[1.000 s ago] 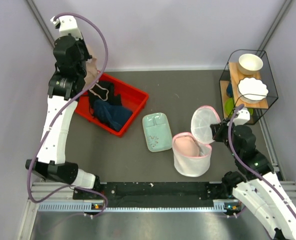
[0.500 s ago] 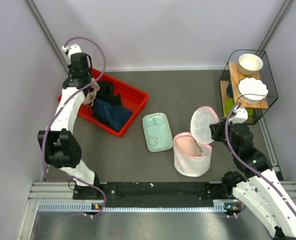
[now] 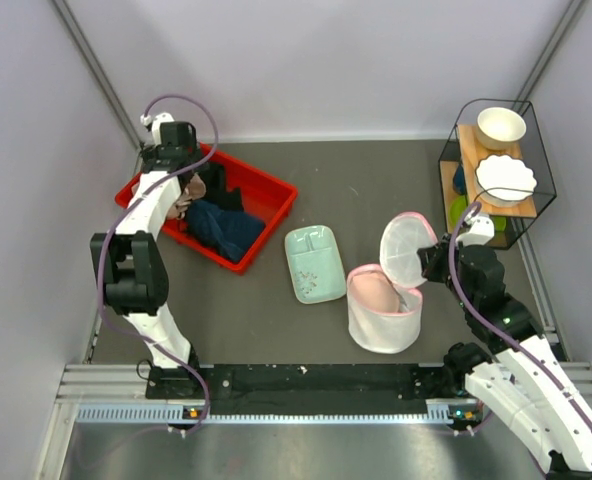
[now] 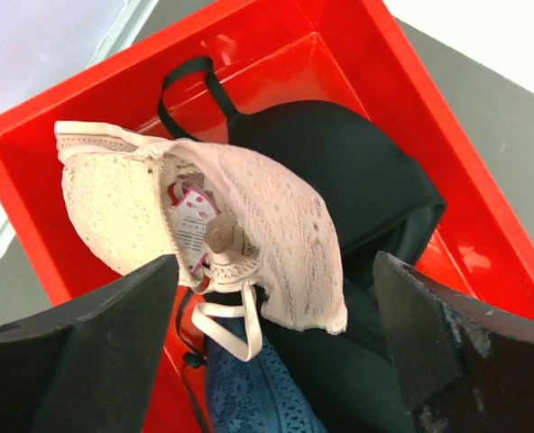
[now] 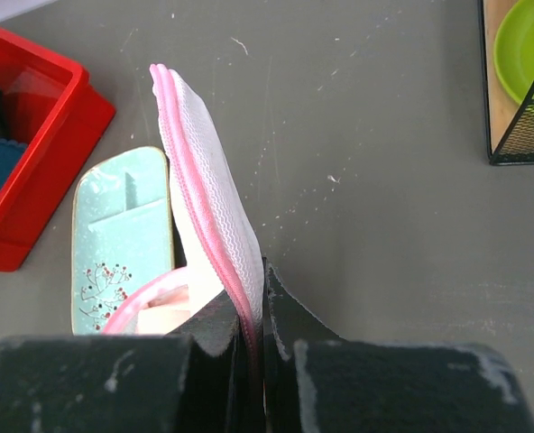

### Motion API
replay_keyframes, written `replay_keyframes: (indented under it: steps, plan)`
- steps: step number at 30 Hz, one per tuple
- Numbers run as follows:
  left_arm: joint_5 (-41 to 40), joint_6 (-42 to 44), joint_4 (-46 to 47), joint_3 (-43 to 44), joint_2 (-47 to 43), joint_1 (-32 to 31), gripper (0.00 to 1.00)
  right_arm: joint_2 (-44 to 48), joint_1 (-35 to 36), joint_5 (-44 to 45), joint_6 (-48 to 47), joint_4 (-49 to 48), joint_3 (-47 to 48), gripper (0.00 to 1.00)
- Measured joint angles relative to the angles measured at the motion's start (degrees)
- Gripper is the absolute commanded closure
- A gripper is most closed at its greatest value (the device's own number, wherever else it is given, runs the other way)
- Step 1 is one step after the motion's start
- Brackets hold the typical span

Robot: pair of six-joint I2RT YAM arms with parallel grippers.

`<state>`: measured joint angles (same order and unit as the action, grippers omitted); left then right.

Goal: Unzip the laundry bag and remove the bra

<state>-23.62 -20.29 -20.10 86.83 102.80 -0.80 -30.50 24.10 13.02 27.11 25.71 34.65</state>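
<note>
The laundry bag (image 3: 383,320) stands upright at centre right with its round lid (image 3: 408,250) flipped up and open. My right gripper (image 3: 433,263) is shut on the lid's pink zipper rim (image 5: 204,207), seen between its jaws (image 5: 253,325). The bag's inside looks pinkish; what is in it I cannot tell. The pale pink lace bra (image 4: 222,216) lies in the red bin (image 4: 429,81), on a black garment (image 4: 348,171) and a dark blue cloth (image 4: 249,397). My left gripper (image 4: 271,361) hovers open just above it, touching nothing. From above, the bra (image 3: 185,194) shows beside the left gripper (image 3: 183,185).
The red bin (image 3: 266,185) sits at the back left. A mint green tray (image 3: 313,262) lies between bin and bag, and it shows in the right wrist view (image 5: 123,234). A black wire rack (image 3: 496,170) with white bowls and a green plate (image 5: 524,41) stands at the far right.
My left arm came down from high at the back to the red bin, and the bra it carried now lies in the bin, let go. The right gripper still holds the lid.
</note>
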Motion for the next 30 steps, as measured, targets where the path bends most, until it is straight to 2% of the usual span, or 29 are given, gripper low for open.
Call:
replay_keyframes:
  steps: [6, 12, 19, 25, 30]
  plan:
    - [6.8, 0.8, -1.8, 0.5, -2.7, -0.1, 0.01, 0.0, 0.0, -0.3, 0.7, -0.1, 0.0, 1.0]
    - [7.3, 5.1, -2.6, 0.5, -14.5, -4.7, 0.01, 0.3, 0.0, -0.8, 1.1, -0.5, 0.0, 1.0]
    - [3.8, 9.9, -3.8, 1.7, -23.0, -21.4, 0.01, 2.8, 0.0, -1.2, 1.2, -0.5, 0.0, 1.0]
    - [9.2, 10.1, -6.9, 1.0, -23.9, -33.0, 0.01, 4.2, 0.0, -1.2, 1.2, -0.4, -0.1, 1.0]
    - [10.9, 8.9, -8.2, -1.7, -23.0, -48.2, 0.03, 5.1, 0.0, -1.4, 1.1, -0.3, -0.2, 1.0]
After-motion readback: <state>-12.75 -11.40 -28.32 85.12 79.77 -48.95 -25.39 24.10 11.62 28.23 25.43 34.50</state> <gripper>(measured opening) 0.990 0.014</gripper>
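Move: The beige garment still inside the open laundry bag lies about 32 cm back and 47 cm to the right of the left hand, roughly 9 cm lower; from the right hand, which already holds up the bag's mesh lid, it is about 14 cm left, 6 cm back and 9 cm below. The bra already let go lies in the red bin, straight below the left hand by some 8 cm. The mint tray is about 20 cm back, 32 cm right and 18 cm below the left hand. The bra in the red bin is left behind as the left hand, already opening, spreads its fingers fully and lifts clear, then sweeps right about 35 cm and back 20 cm towards the open bag. It rises some 18 cm before starting to sink, turning about 60 degrees clockwise. The right hand keeps the lid pinched and eases up 2 cm. ##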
